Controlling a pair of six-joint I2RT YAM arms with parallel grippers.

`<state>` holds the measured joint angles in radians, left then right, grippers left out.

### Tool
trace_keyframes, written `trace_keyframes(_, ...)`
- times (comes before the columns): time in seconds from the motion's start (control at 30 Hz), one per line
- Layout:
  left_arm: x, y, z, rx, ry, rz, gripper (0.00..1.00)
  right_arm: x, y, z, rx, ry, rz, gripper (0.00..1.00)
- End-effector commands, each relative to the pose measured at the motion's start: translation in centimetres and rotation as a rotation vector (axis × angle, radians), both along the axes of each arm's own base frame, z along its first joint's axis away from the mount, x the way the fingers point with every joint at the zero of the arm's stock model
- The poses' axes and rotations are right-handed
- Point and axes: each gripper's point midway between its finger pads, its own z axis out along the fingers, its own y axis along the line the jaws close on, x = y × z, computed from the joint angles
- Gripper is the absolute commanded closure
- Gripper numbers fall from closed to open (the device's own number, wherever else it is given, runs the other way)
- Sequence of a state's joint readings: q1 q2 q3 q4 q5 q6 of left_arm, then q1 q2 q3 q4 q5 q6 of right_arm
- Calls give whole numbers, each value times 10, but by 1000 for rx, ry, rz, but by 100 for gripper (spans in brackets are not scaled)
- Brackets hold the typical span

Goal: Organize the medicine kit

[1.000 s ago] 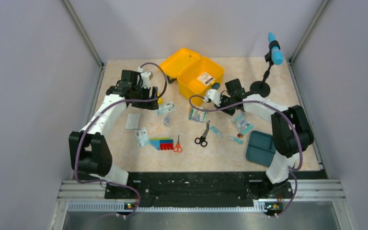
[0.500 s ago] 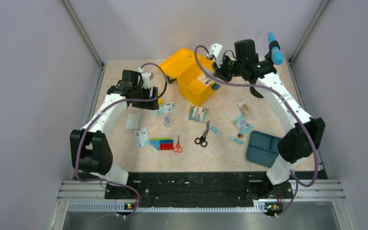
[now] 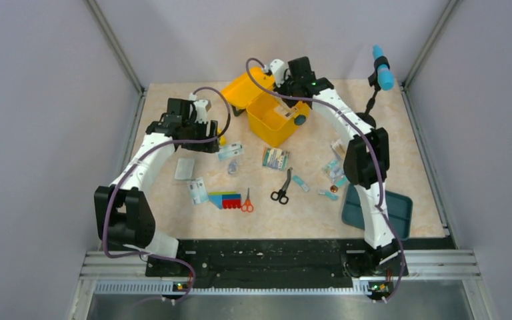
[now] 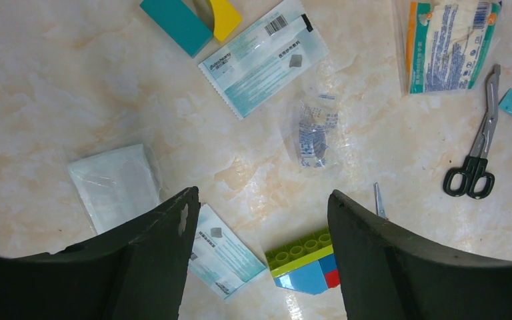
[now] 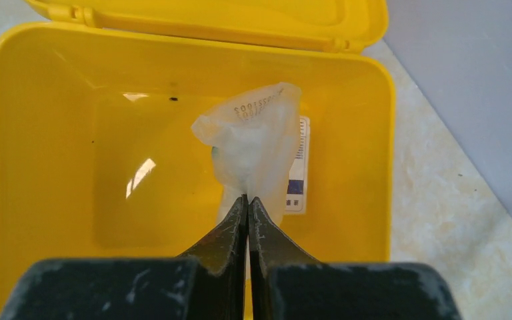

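Observation:
The medicine kit (image 3: 261,119) is a yellow box standing open at the back of the table, its lid folded away. In the right wrist view its yellow walls (image 5: 40,133) fill the frame. My right gripper (image 5: 247,198) is shut on a crumpled clear plastic packet (image 5: 253,133), which hangs over the box's inside. A white label (image 5: 299,173) lies on the box floor behind it. In the top view the right gripper (image 3: 285,93) is above the box. My left gripper (image 4: 260,197) is open and empty, hovering over the table left of the kit (image 3: 207,141).
Loose on the table lie black scissors (image 3: 281,190), orange scissors (image 3: 247,202), a toy block (image 3: 224,199), a teal-printed sachet (image 4: 263,57), a gauze pack (image 4: 448,45) and a white pouch (image 4: 115,187). A dark teal tray (image 3: 400,213) sits front right, a blue-tipped stand (image 3: 381,70) back right.
The right arm has lifted from the table's middle right and swung back and left over the open kit, carrying the packet. The left arm has stayed still.

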<state>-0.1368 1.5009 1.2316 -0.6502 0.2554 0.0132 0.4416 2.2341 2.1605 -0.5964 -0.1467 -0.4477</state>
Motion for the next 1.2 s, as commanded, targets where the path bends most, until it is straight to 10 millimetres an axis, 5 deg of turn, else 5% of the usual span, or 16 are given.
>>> trace_keyframes(0.0,6,10,14,30,-83,18,25,16,10,8,-14,-87,-64,100)
trace_keyframes(0.37,7,10,18,34,-97,15,25,42,-4,-39,-169,-168,-143,100)
trace_keyframes(0.77,4,9,18,30,-95,9,25,45,-13,-86,-241,-141,-170,100)
trace_keyframes(1.03,0,10,13,28,-84,8,25,29,-4,-39,-125,-118,-167,55)
trace_keyframes(1.17,2,9,9,21,-77,21,24,10,4,-8,-45,-89,-126,49)
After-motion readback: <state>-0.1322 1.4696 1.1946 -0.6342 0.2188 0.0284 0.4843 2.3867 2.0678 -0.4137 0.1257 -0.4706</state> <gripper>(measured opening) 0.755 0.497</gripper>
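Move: The right hand still holds the white gauze packet over the yellow box, whose middle lies about 9 cm below, 1 cm back and 3 cm to its left. Inside, the labelled packet lies about 14 cm down, almost straight below; the open lid is some 11 cm left and 3 cm ahead. A blue-green bag lies on the table about 17 cm back. From the left hand the box is roughly 14 cm ahead, 22 cm right. Right hand lowers the gauze packet about 10 cm into the box, easing forward, then opens halfway, releasing it. ##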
